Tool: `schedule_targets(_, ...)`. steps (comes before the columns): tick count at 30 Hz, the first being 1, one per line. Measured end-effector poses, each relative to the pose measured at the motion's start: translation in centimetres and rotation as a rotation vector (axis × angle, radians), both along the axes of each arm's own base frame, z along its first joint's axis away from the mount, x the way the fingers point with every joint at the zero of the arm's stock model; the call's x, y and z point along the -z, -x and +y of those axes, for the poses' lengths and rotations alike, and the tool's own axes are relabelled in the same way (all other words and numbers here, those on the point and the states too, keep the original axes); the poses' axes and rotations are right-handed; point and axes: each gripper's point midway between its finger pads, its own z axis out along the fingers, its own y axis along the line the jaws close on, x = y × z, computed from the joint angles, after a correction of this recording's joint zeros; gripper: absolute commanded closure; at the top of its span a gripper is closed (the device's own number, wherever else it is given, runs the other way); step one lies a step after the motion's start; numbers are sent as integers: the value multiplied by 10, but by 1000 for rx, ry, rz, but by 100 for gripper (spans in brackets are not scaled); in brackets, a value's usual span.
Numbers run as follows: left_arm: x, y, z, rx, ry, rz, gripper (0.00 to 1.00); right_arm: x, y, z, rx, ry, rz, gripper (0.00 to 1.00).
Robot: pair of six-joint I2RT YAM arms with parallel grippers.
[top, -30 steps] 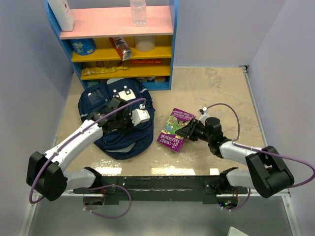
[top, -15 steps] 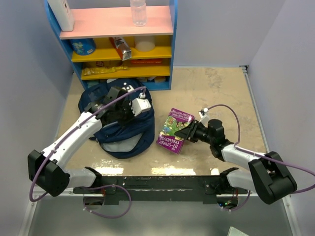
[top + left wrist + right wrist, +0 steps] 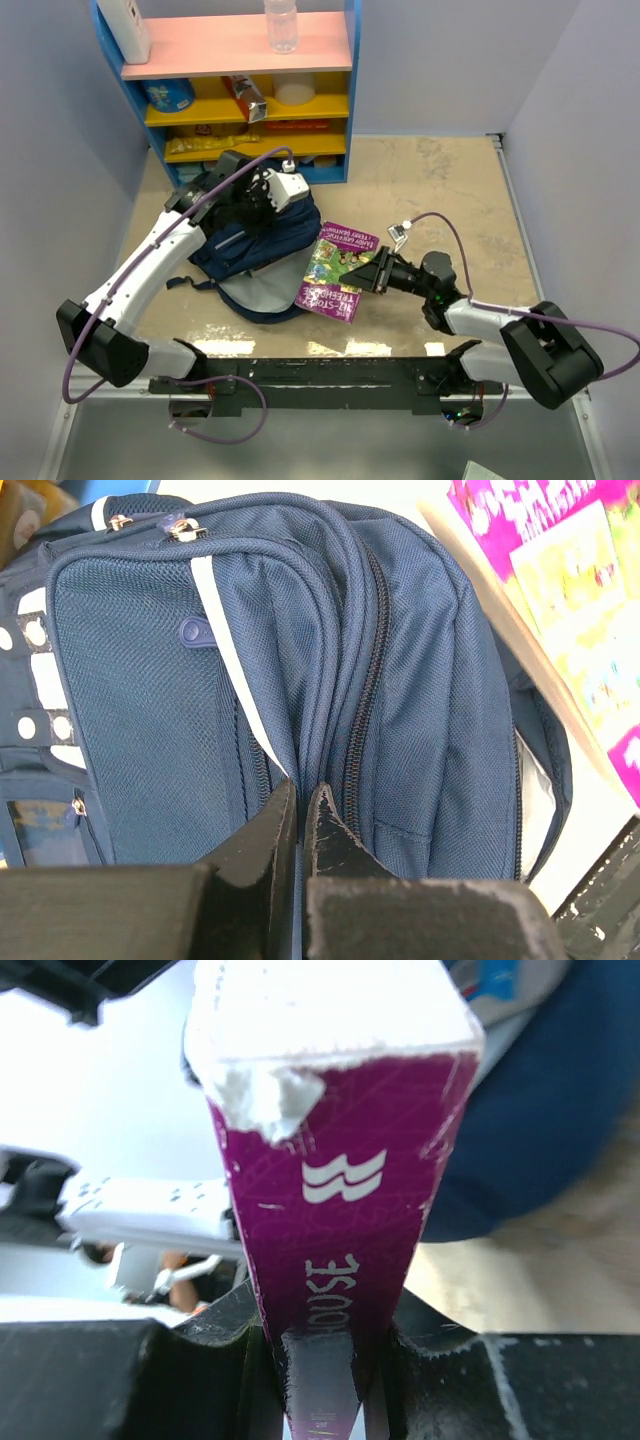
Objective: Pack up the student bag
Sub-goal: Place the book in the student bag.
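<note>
The student bag (image 3: 262,246), navy with light stripes, lies in front of the shelf, its top edge pulled up toward the shelf. My left gripper (image 3: 258,199) is shut on a fold of the student bag (image 3: 420,660) beside a zip; its fingertips (image 3: 325,810) pinch the blue cloth. A purple book (image 3: 335,272) hangs tilted just right of the bag, one corner over the bag's light inner lining. My right gripper (image 3: 380,272) is shut on the book's spine (image 3: 340,1190), and the bag (image 3: 560,1110) shows blurred behind it. The book's cover (image 3: 560,570) appears at the right of the left wrist view.
A blue, pink and yellow shelf unit (image 3: 240,90) stands at the back, close behind the bag, with a clear bottle (image 3: 281,25) on top and snacks on its lower shelves. Grey walls close in on both sides. The beige tabletop (image 3: 440,190) spreads to the right.
My left gripper closed on the bag and pulled its top up and back toward the shelf. My right gripper carried the book left, up to the bag's side.
</note>
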Motion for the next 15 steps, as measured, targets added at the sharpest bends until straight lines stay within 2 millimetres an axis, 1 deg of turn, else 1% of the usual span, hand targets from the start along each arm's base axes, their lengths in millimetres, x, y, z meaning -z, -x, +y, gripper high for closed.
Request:
schedule_targets(3, -1, -1, -1, -5, 1, 11, 100, -5, 9, 13, -53, -45, 0, 100)
schedule_targets(6, -4, -2, -2, -11, 5, 13, 100, 6, 13, 28, -88, -62, 70, 100)
schedule_targets(8, -7, -3, -2, -17, 10, 11, 100, 33, 15, 43, -116, -42, 194, 100)
schedule_targets(11, -11, -6, -5, -24, 22, 12, 100, 86, 23, 69, -160, 35, 404, 100)
schedule_targets(13, -12, -5, -5, -23, 26, 14, 100, 101, 30, 86, -192, 56, 452, 100)
schedule_targets(15, -11, -3, -5, -21, 23, 21, 100, 97, 33, 107, -236, 35, 431, 100)
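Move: The book is gripped in the right hand, and the student bag's open mouth lies some 20 cm to that hand's left, about 1 cm farther out and roughly 10 cm lower. The raised flap is about 20 cm left, 10 cm ahead and 4 cm higher, and the bag's loose strap about 37 cm left, 1 cm ahead and 12 cm lower. From the left hand, pinching the flap, the mouth is about 9 cm back, 1 cm right and 16 cm down. The book, still clamped by its spine, is swung left and down in the right hand, about 10 cm each way and slightly back, towards the bag's mouth; most of the drop comes after a short level start. The wrist rolls some 25 degrees so the book's far edge dips, and turns a little counter-clockwise. The left fingers keep their pinch on the flap, lifting it barely a centimetre. ##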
